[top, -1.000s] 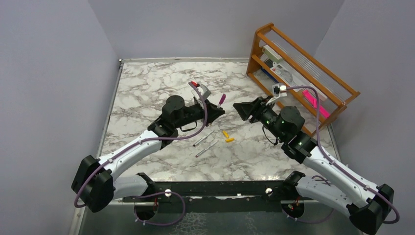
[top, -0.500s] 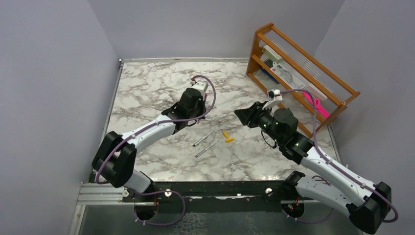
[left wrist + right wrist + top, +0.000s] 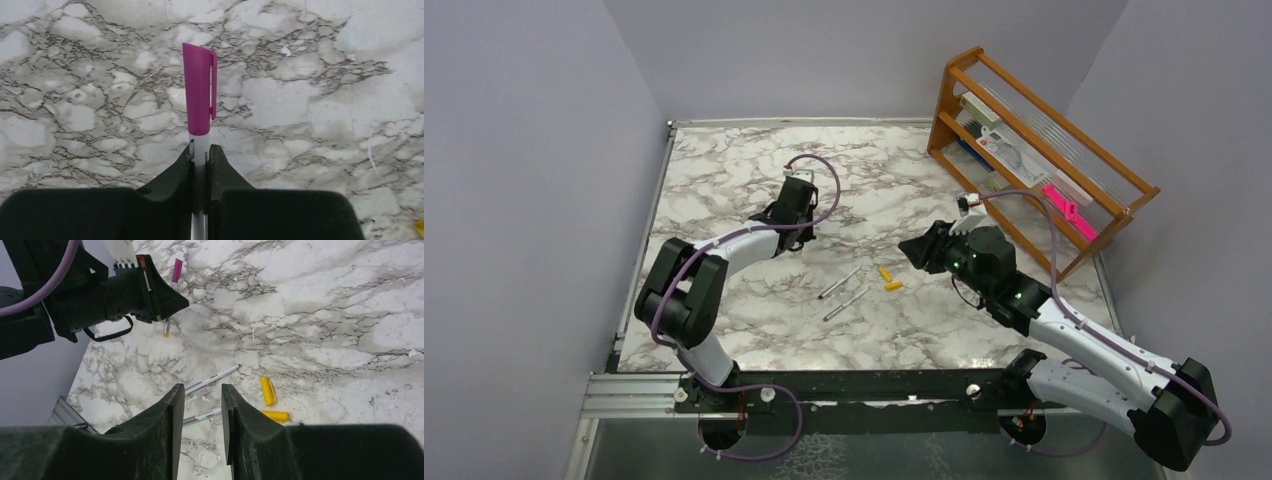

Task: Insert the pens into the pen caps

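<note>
My left gripper (image 3: 201,150) is shut on a silver-white pen (image 3: 201,145) whose tip sits inside the magenta cap (image 3: 199,95), low over the marble. In the right wrist view this capped pen (image 3: 172,287) crosses the left fingertips (image 3: 170,299). From above, the left gripper (image 3: 796,222) is left of centre. Two bare pens (image 3: 839,282) (image 3: 847,303) lie side by side at mid-table, with two yellow caps (image 3: 885,273) (image 3: 893,286) just to their right. My right gripper (image 3: 202,390) is open and empty above the pens (image 3: 212,378) (image 3: 202,415), the caps (image 3: 268,390) (image 3: 275,416) just on its near side.
A wooden rack (image 3: 1034,150) stands at the back right with flat items in it and a bright pink object (image 3: 1064,207). The marble tabletop (image 3: 724,180) is bounded by grey walls on the left and at the back.
My left arm has swung left and down, carrying the magenta-capped pen away from the centre. My right gripper has shifted slightly nearer and lower, towards the loose pens.
</note>
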Robot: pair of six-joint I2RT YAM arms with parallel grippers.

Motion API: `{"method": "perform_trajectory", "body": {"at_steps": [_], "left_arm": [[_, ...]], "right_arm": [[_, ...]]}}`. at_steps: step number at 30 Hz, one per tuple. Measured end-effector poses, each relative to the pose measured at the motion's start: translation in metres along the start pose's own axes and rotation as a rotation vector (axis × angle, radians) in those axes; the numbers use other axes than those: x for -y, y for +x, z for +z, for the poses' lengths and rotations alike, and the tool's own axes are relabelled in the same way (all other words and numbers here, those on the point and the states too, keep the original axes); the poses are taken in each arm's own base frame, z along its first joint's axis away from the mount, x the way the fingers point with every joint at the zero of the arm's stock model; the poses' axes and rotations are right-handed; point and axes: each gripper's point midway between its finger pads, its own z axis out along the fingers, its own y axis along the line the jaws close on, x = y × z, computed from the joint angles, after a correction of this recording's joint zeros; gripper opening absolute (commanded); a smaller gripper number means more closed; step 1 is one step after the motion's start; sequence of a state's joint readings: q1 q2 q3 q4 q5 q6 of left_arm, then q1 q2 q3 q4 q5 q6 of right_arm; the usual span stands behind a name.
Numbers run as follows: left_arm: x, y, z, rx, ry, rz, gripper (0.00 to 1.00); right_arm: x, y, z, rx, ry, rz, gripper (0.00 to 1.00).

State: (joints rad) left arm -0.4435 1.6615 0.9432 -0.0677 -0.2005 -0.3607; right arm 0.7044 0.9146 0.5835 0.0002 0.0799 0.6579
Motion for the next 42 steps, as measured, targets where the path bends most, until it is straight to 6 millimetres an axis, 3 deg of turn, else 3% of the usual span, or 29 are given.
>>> {"method": "perform_trajectory", "body": {"at_steps": [6, 15, 20, 37, 42], "left_arm": [[-0.021, 0.01, 0.025, -0.014, -0.043, -0.002, 0.13], [-0.014, -0.005, 0.045, 0.039, -0.021, 0.016, 0.18], [-0.013, -0.006, 0.045, 0.04, -0.017, 0.02, 0.31], [-0.012, -0.001, 0.035, 0.005, -0.003, 0.022, 0.36], [-0.004, -0.019, 0.016, 0.048, 0.042, 0.008, 0.36]], "right_arm": [[0.001, 0.008, 0.002, -0.028, -0.003, 0.0, 0.32], [0.006, 0.017, 0.003, -0.05, 0.004, -0.002, 0.32], [0.008, 0.021, 0.003, -0.059, 0.006, -0.003, 0.32], [0.007, 0.026, 0.005, -0.08, -0.004, 0.001, 0.32], [0.005, 0.027, 0.008, -0.084, -0.013, 0.001, 0.38]]}}
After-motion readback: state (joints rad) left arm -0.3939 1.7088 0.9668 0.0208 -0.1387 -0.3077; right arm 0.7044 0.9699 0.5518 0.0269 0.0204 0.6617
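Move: The left hand still grips the purple-capped pen; the bare patch of table it is bound for lies about 4 cm ahead, 1 cm left and 3 cm below. From that hand the nearer yellow cap is roughly 12 cm back, 17 cm right, the farther yellow cap 9 cm back, 15 cm right, and the upper loose pen 12 cm back, 6 cm right. The empty right hand has the nearer yellow cap some 16 cm almost straight below, about 1 cm left, the farther yellow cap 3 cm ahead and 4 cm left. The left hand brings the capped pen down about 3 cm onto the bare table, edging left, then carries it a few centimetres forward, stops and opens its fingers to let go, draws back about 1 cm and starts to rise clear. Meanwhile the empty right hand sinks slowly, some 2.5 cm, towards the yellow caps, fingers staying part-open and tipping down slightly. ##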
